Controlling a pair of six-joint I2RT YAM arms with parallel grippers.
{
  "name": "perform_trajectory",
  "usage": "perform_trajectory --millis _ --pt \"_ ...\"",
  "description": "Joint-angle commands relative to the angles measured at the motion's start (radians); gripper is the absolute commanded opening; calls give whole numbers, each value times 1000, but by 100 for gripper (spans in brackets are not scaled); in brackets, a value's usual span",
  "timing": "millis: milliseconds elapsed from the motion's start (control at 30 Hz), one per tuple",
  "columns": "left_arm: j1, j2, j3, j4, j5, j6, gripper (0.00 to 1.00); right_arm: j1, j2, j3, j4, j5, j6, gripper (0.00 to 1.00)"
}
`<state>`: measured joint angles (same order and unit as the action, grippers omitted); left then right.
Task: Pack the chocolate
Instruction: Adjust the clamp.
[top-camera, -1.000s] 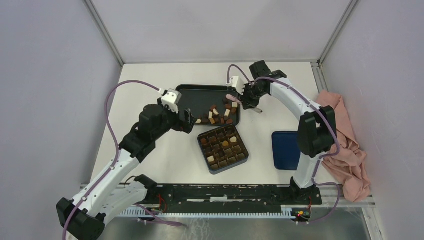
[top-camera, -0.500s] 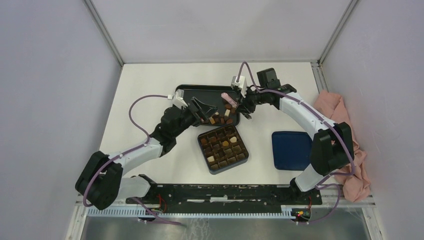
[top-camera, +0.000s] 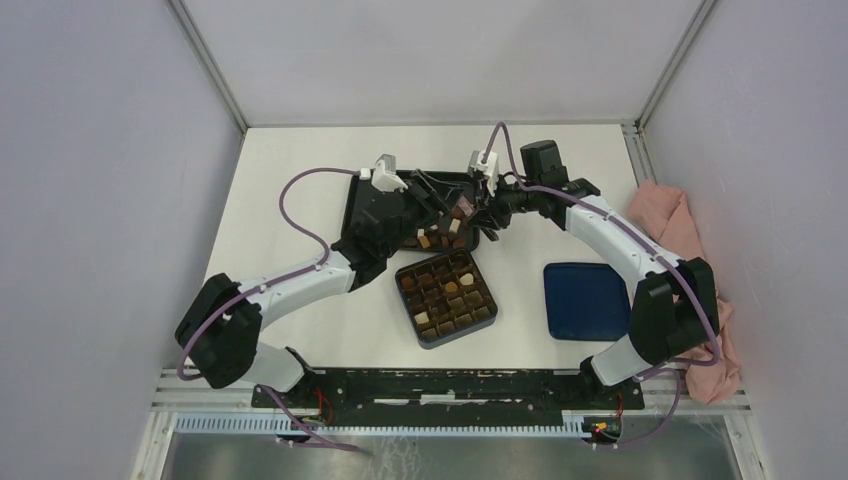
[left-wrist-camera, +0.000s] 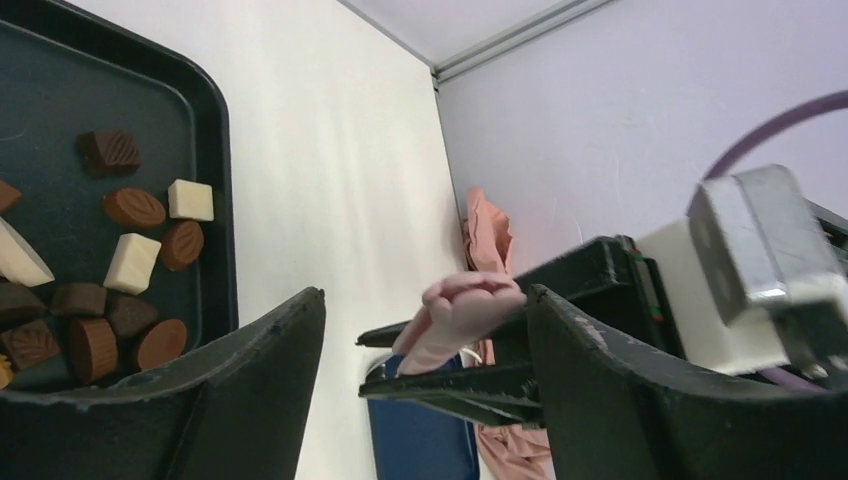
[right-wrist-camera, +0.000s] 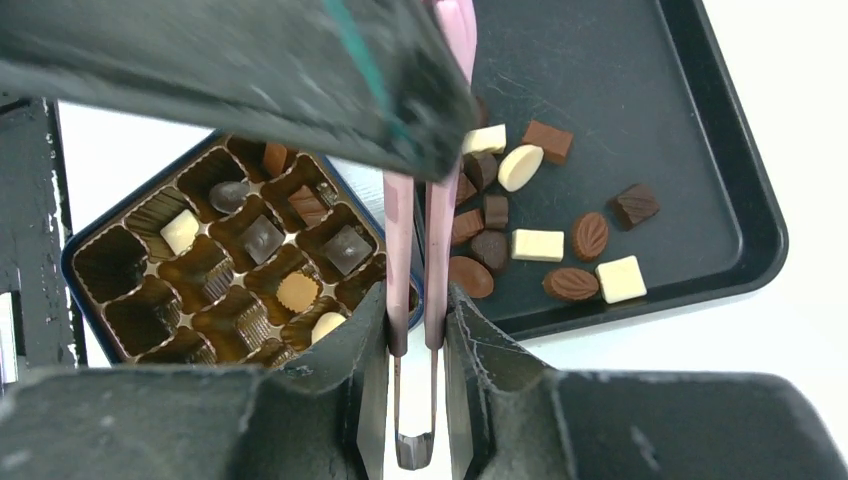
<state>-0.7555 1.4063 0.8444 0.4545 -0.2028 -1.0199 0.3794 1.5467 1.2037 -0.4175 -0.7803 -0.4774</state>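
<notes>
Loose chocolate (top-camera: 440, 238) in dark brown, mid brown and cream lies at the right end of the black tray (top-camera: 357, 195). More pieces sit in the compartment box (top-camera: 432, 341) in front of it. My right gripper (top-camera: 483, 208) is shut on the pink tweezers (right-wrist-camera: 415, 250), which point over the tray. In the right wrist view the chocolate (right-wrist-camera: 540, 245) lies just past the tweezers. My left gripper (left-wrist-camera: 428, 300) hangs open over the tray, its jaws on either side of the tweezers' tips (left-wrist-camera: 455, 315) without clearly touching them. In that view, chocolate (left-wrist-camera: 130, 265) shows at the left.
A blue lid (top-camera: 583, 300) lies on the table right of the box. A pink cloth (top-camera: 695, 300) is bunched at the right edge. The left gripper's finger (right-wrist-camera: 250, 70) crosses the top of the right wrist view, close above the tweezers. Walls enclose the table.
My left arm has swung from left of the tray across it to the tweezers' tips, and its jaws have narrowed a little. The right gripper has risen and shifted, still holding the tweezers.
</notes>
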Motion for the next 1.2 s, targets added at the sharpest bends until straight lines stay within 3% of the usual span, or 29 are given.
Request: perform_trajectory --millis 0,167,233,300,433,533,733,833,967,1167 --pt "-29 65 103 -64 -103 11 76 4 -40 -15 83 -57 58 26" --pt "-50 138 164 -91 -119 -19 59 4 -61 -40 115 -46 76 26" --pt "-53 156 178 -91 -115 -34 45 4 -68 -46 115 -48 70 27" --pt "-53 160 183 -90 -119 -53 22 3 -80 -55 122 -43 63 27" --pt "-49 135 172 -87 -121 -99 5 -2 -114 -95 170 -46 68 32" --pt "-31 102 131 -41 -83 -168 2 -11 -127 -117 192 -72 62 39" --pt "5 44 31 81 -18 -293 2 -44 -159 -187 271 -152 45 69" --pt "8 24 1 120 -15 -338 2 -51 -181 -257 367 -210 49 73" --pt "10 14 -25 174 -6 -379 2 -52 -240 -412 629 -198 106 81" --pt "10 39 -31 220 33 -385 2 -50 -230 -456 762 -201 216 81"
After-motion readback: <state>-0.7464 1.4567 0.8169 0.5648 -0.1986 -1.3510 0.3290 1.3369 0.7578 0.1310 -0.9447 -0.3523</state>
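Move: The clamp is held crosswise in the right gripper. Its pink end is roughly 4 cm to the right of the left hand, 1 cm ahead and 2 cm below; from the right hand that end is some 4 cm left, 2 cm ahead and 3 cm higher. Counted from the left hand and about 20 cm below it, the chocolate tray's middle is 7 cm left and 2 cm back, and the compartment box 19 cm back and 1 cm left. Bring the left gripper about 3 cm to the right, a little forward and down, onto the clamp's pink end and pinch it. Then open the right fingers wide to let go, easing that hand back some 4 cm as its fingertips tilt up. With the left keeping its grip, draw back to the left, then lift about 2 cm, rolling its left side down some 20 degrees. ##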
